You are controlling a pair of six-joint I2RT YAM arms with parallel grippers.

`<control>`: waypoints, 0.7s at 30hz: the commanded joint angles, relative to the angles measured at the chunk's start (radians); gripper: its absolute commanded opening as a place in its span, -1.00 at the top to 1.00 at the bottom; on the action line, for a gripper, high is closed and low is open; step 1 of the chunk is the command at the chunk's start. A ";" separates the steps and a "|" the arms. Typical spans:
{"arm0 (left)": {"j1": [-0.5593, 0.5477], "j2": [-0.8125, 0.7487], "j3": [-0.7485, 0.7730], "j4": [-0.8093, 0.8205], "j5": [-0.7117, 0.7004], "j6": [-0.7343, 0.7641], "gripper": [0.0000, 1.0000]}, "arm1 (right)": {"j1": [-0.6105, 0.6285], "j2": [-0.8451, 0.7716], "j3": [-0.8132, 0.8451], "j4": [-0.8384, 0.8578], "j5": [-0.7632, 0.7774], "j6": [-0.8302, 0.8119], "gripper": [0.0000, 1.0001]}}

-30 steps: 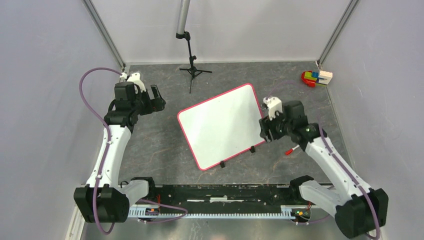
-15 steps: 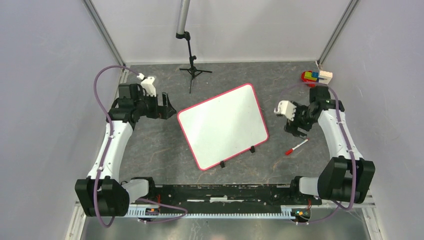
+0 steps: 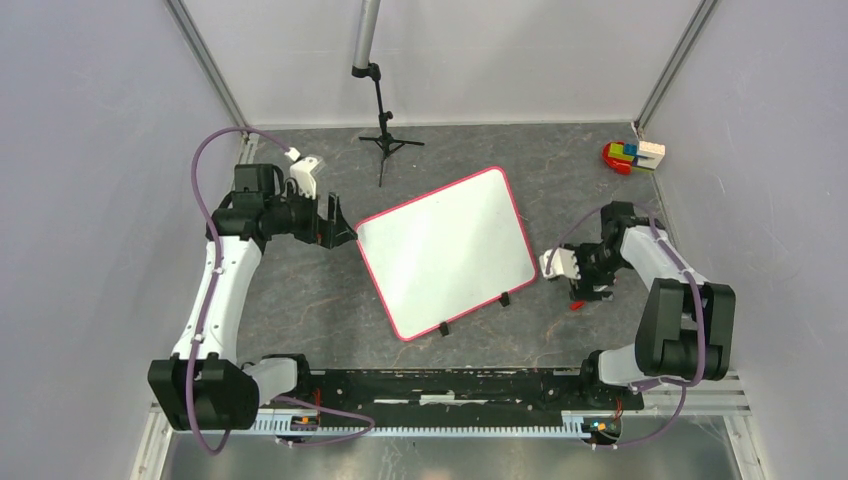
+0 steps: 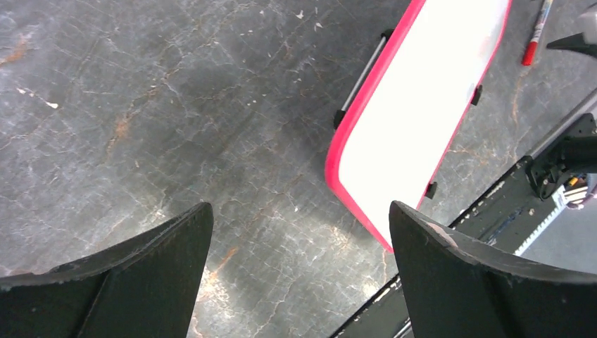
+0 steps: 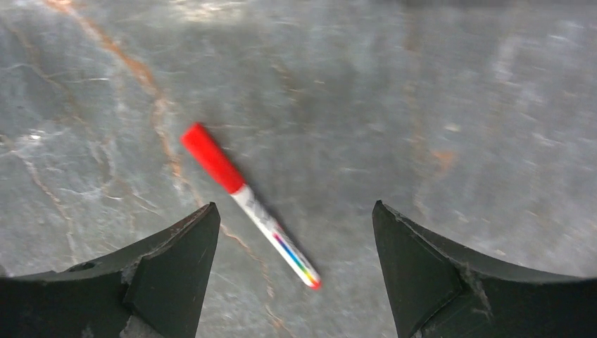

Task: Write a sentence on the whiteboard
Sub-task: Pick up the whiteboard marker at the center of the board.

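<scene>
The whiteboard (image 3: 445, 250), glossy white with a red-pink frame, lies tilted mid-table; its face is blank and no sentence shows. In the left wrist view the whiteboard (image 4: 422, 91) reaches to the upper right. My left gripper (image 3: 335, 225) hangs open just off the board's left corner, and the left gripper (image 4: 299, 204) has only bare floor between its fingers. A red-capped marker (image 5: 246, 204) lies flat on the floor right of the board. My right gripper (image 3: 590, 285) hovers over it, and the right gripper (image 5: 294, 204) is open with the marker's tail end between the fingers, untouched.
A small black tripod stand (image 3: 380, 140) stands at the back centre under a grey pole. Coloured toy blocks (image 3: 630, 155) sit in the back right corner. Grey walls close in both sides, and a black rail (image 3: 440, 385) runs along the near edge.
The right arm left the board's right edge, swung out, then came down over the marker with its jaws wider. The left gripper moved right, up to the board's left corner.
</scene>
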 commanded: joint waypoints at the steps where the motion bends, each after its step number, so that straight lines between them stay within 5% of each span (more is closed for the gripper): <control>1: -0.003 -0.028 0.046 -0.035 0.046 0.025 -1.00 | 0.001 -0.008 -0.074 0.026 0.049 -0.208 -0.70; 8: -0.004 0.005 0.049 0.018 -0.089 -0.045 -1.00 | -0.011 0.023 -0.076 0.034 0.083 -0.224 -0.50; 21: -0.003 0.018 0.121 0.007 -0.039 -0.077 -1.00 | -0.038 0.042 -0.178 0.099 0.094 -0.274 0.52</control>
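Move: The marker lies on the table just beneath the right hand's open fingers: its middle is about 3 cm back, 2 cm to the right and 4 cm below. The whiteboard's middle is some 38 cm to the left of this hand, 7 cm farther out and slightly lower; the black clip on its near edge is about 24 cm left, 4 cm back. From the left hand the marker is roughly 66 cm right, 6 cm back and 20 cm down. Down and back towards the marker, each about 3 cm, the right hand sinks with its fingers wide. Then it eases some 2 cm to its right and a little lower while the fingers close well over halfway, tips beginning to pinch the marker's white barrel near its middle, just behind the red cap. The wrist tilts only about 5 degrees. ##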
